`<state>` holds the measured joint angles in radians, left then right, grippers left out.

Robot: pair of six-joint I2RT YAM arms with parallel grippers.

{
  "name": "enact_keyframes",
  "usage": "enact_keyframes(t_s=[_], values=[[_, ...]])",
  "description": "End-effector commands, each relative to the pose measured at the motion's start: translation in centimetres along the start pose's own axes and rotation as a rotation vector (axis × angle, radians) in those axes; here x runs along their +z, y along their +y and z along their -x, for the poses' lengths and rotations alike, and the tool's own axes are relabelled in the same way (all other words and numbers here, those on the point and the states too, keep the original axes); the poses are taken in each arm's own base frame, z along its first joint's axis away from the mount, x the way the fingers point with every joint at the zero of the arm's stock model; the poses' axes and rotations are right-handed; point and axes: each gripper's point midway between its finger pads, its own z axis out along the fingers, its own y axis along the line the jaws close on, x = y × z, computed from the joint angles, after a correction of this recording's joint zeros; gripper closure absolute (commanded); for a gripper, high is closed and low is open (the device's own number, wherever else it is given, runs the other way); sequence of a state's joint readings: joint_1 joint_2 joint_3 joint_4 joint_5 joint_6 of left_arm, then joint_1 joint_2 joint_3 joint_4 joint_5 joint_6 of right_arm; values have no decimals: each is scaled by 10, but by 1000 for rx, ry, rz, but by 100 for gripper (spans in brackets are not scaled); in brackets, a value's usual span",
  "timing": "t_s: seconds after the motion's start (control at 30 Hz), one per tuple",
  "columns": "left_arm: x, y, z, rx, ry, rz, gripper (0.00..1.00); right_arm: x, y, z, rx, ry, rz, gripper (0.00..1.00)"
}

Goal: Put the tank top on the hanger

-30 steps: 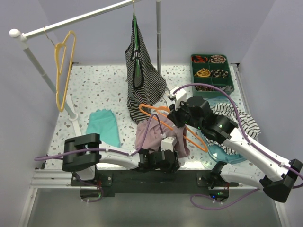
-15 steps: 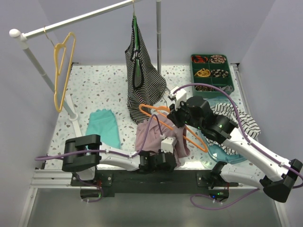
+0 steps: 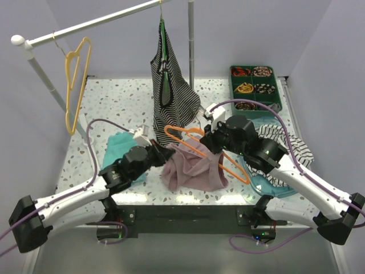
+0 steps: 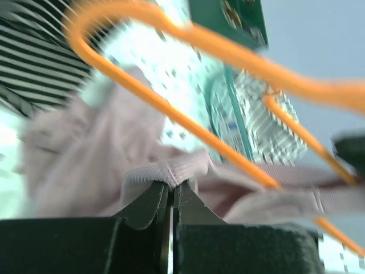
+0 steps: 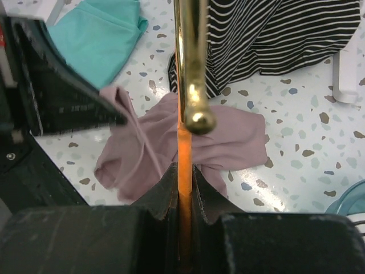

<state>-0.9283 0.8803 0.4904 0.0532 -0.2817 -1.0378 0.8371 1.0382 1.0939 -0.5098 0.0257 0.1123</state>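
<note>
The mauve-pink tank top [image 3: 194,168] lies crumpled on the table in front of centre. The orange hanger [image 3: 187,141] is held tilted above it, one arm passing over the cloth. My right gripper [image 3: 209,140] is shut on the hanger's neck [image 5: 185,165], just below its metal hook [image 5: 191,63]; the tank top [image 5: 228,137] lies below it. My left gripper [image 3: 166,152] is shut on a ribbed edge of the tank top [image 4: 165,171] at the cloth's left side, close under the hanger's arm [image 4: 171,111].
A black-and-white striped top [image 3: 171,85] hangs on a green hanger from the rail behind. A yellow hanger [image 3: 74,80] hangs at left. A teal cloth [image 3: 120,149] lies left. A green compartment tray [image 3: 255,88] and a striped cloth [image 3: 291,145] lie at the right.
My left arm has swung from the front edge out to the left, with its gripper now at the tank top's left edge. The top lies flatter. The right arm and hanger barely moved.
</note>
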Motion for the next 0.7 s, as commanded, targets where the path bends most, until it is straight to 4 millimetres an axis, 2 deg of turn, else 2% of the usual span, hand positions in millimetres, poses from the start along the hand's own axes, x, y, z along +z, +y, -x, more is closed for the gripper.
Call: enact_keyframes(t_s=[0.0, 0.03, 0.13, 0.27, 0.43, 0.67], values=[[-6, 40, 17, 16, 37, 71, 100, -23, 20, 48, 34, -159, 98, 100], [-7, 51, 24, 4, 34, 100, 100, -25, 21, 49, 35, -166, 102, 100], [-8, 62, 38, -9, 22, 119, 100, -32, 20, 51, 35, -185, 97, 100], [-8, 73, 41, -32, 46, 113, 100, -44, 21, 56, 31, -226, 108, 100], [-4, 70, 55, -23, 48, 87, 100, -58, 41, 61, -2, -268, 227, 100], [1, 68, 77, -7, 46, 78, 100, -51, 57, 48, -43, -192, 324, 100]])
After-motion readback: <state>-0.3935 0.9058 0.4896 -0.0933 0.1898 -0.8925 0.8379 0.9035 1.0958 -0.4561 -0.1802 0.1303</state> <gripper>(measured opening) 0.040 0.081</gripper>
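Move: My left fingers hold an edge of the tank top. From them the hanger's left tip is about 7 cm ahead, 2 cm left and some 5 cm higher; the tank top's bulk lies 12 cm right and 14 cm below. The striped garment's lower corner is 13 cm ahead, 1 cm left, low down; the teal cloth is level, 24 cm left. From my right hand, gripping the hanger, the bulk is 5 cm back, 3 cm left, 22 cm below. With my left fingers still shut on the tank top's edge, I carry it about 8 cm left and 4 cm forward, quickly at first, then ease down 4 cm, bringing it out beside the hanger's left tip. Meanwhile my right hand keeps its pinch on the hanger, lifts it about 5 cm while drawing it back 4, and turns it some 10 degrees counter-clockwise, its left side rising. ##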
